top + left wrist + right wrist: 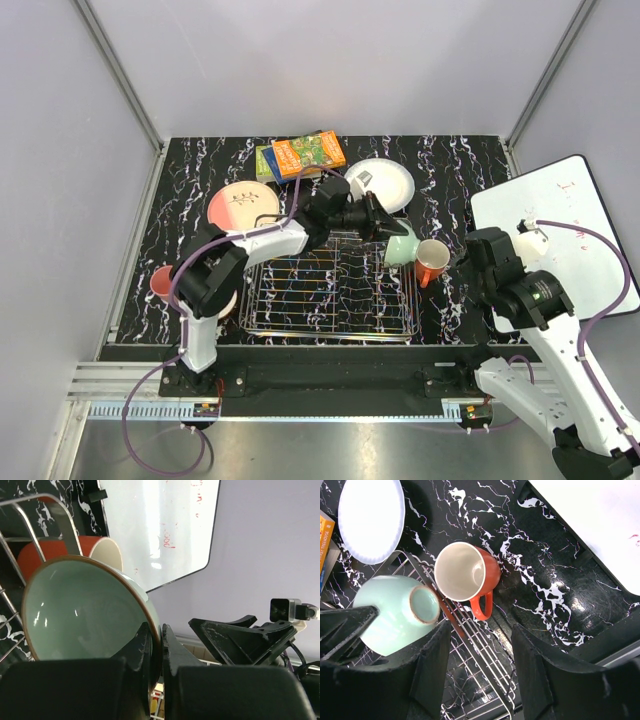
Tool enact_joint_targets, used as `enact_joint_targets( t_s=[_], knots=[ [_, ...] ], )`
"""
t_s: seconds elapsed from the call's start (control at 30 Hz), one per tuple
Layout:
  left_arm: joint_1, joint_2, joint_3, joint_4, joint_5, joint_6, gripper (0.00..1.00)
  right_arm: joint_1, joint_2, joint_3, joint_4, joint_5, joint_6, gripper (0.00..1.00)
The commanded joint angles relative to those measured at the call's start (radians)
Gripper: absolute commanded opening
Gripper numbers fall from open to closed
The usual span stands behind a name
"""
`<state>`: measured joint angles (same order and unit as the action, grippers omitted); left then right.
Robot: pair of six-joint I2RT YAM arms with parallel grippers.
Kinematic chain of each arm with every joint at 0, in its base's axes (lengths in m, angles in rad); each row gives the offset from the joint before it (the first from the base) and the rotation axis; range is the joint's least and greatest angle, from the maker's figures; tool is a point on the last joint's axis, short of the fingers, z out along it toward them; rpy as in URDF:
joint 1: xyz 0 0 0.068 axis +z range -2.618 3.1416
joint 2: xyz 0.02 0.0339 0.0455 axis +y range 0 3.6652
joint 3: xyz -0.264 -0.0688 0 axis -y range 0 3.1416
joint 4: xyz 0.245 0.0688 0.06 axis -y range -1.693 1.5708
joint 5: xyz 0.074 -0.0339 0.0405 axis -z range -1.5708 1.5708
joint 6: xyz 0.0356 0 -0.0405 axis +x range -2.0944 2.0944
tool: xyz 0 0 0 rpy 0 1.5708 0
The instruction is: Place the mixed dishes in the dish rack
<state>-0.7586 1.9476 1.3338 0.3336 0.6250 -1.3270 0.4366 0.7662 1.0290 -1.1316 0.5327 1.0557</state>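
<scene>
My left gripper [156,627] is shut on the rim of the pale green bowl [85,612], one finger inside and one outside. It holds the bowl [402,246] tipped on its side over the far right corner of the dish rack [330,292]. The orange-red mug [432,262] stands on the table against the rack's right edge [490,678]. My right gripper [481,627] hangs open just to the right of the mug [467,572], with nothing in it. The white plate [383,183] and the pink-and-cream plate [243,205] lie beyond the rack. A pink cup [160,282] sits at the left.
Colourful books [305,155] lie at the back of the table. A whiteboard [560,230] lies to the right, beside my right arm. A white-lined bowl [228,303] shows partly under my left arm. Grey walls close in the table.
</scene>
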Motion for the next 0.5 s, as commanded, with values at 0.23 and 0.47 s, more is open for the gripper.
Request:
enact_joint_targets(
  t_s=[0.23, 0.47],
  knots=[
    [0.042, -0.145, -0.151, 0.125, 0.027, -0.06, 0.0, -0.006, 0.004, -0.001, 0.006, 0.012, 0.007, 0.59],
    [0.065, -0.167, -0.182, 0.032, 0.012, -0.014, 0.1, -0.004, 0.01, -0.007, 0.01, 0.004, 0.007, 0.59]
  ],
)
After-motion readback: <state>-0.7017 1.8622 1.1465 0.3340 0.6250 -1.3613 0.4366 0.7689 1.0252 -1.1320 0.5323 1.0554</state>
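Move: The left hand holds the green bowl by its rim; the place it goes to, the right-hand part of the dish rack, lies about 3 cm back, 2 cm to the left and 12 cm below. The orange mug stands just outside the rack, some 13 cm to the right and 4 cm back, the white plate about 14 cm ahead and level sideways. From the idle right hand, the rack spot is roughly 20 cm left, 3 cm ahead and 13 cm below. Leftward and down, the left arm carries the bowl away from the mug, in from the rack's right rail and towards its wires, about 4 cm across and 3 cm lower, starting with a very slight draw back. The wrist turns only some 8 degrees, and the shut fingers keep their pinch on the rim. ##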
